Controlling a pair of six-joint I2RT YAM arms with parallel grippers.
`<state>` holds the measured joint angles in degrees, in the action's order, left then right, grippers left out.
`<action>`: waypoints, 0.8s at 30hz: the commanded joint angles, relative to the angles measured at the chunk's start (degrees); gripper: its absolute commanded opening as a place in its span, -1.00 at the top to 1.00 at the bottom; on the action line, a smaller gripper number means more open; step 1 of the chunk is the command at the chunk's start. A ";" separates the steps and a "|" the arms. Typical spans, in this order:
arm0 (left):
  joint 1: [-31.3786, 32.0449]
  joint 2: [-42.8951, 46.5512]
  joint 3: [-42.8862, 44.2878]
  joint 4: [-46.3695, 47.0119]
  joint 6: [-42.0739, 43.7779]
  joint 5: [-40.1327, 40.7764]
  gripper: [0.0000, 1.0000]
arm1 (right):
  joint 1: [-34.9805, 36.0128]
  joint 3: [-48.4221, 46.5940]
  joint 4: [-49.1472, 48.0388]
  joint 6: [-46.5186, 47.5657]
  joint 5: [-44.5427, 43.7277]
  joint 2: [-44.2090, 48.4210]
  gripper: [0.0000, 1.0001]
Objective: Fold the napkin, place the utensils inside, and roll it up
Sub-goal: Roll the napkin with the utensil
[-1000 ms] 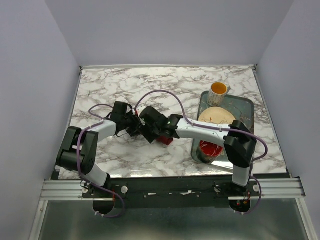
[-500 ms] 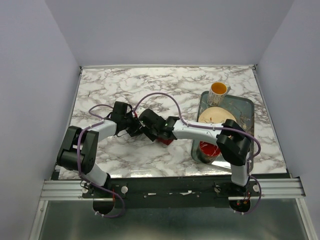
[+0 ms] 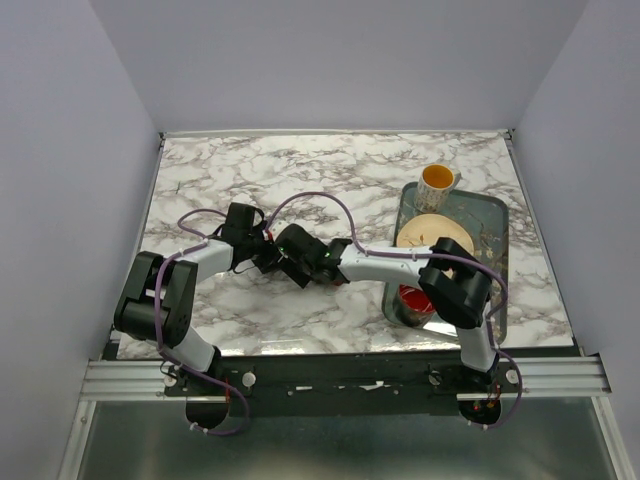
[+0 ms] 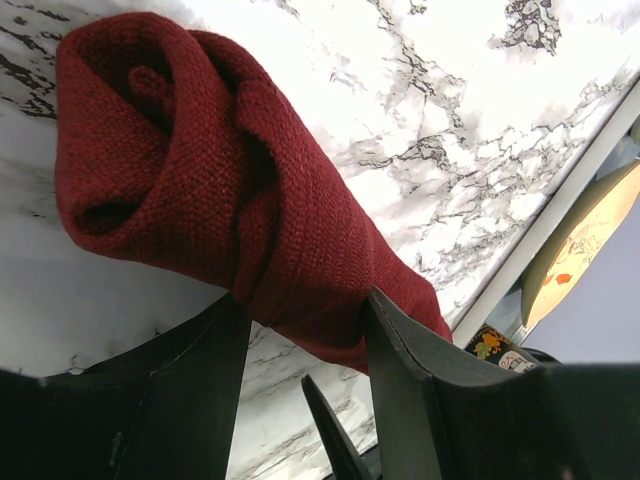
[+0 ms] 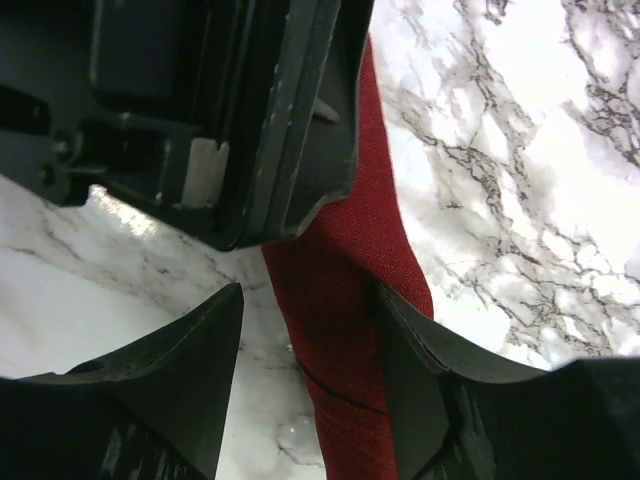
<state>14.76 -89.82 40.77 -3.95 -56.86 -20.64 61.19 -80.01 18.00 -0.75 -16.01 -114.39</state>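
Note:
The napkin [image 4: 230,190] is a dark red cloth rolled into a thick tube lying on the marble table. My left gripper [image 4: 305,300] is shut on it, both fingers pressing the roll's sides near one end. My right gripper [image 5: 310,290] straddles the napkin [image 5: 345,300] further along. It is open: the right finger touches the cloth and bare marble shows beside the left finger. From above, the left gripper [image 3: 268,258] and right gripper [image 3: 290,264] meet at the table's middle left and cover most of the roll. The utensils are not in view.
A grey metal tray [image 3: 497,215] at the right holds a cream plate [image 3: 435,232] and a red bowl [image 3: 415,300]. A white mug [image 3: 438,180] with a yellow inside stands at its far corner. The left gripper's body [image 5: 200,100] hangs close over my right fingers.
My right gripper has come down, so its wrist now covers most of the red end of the roll that showed from above. The left arm has stayed put.

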 commanded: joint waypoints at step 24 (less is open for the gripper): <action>-6.06 12.82 0.10 -11.43 9.13 2.46 -0.23 | -4.93 -0.94 0.01 -4.25 4.82 -1.72 0.24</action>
<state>12.01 -81.03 41.76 -11.75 -50.94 -18.48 59.70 -79.50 14.24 -0.01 -20.47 -116.55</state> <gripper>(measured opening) 0.614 0.419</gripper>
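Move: The napkin roll passes between the left hand's fingers, which still straddle it; its middle is about 5 cm to that hand's right, level ahead, and 1 cm below. From the half-open right hand, the roll's middle is about 3 cm ahead, 2 cm left and 2 cm below. Well off to the right hand's right lie the plate, roughly 30 cm away and 7 cm farther out, and the red mug, about 27 cm away and 4 cm nearer. Forward about 2 cm, and slightly right and down, the right hand eases its fingers around the napkin roll to the right of the left gripper, then closes them to pinch it. Once that grip is made, the left hand, till then still around the roll, comes free upward and to its left, some 4 cm in all, its fingers hardly opening. ##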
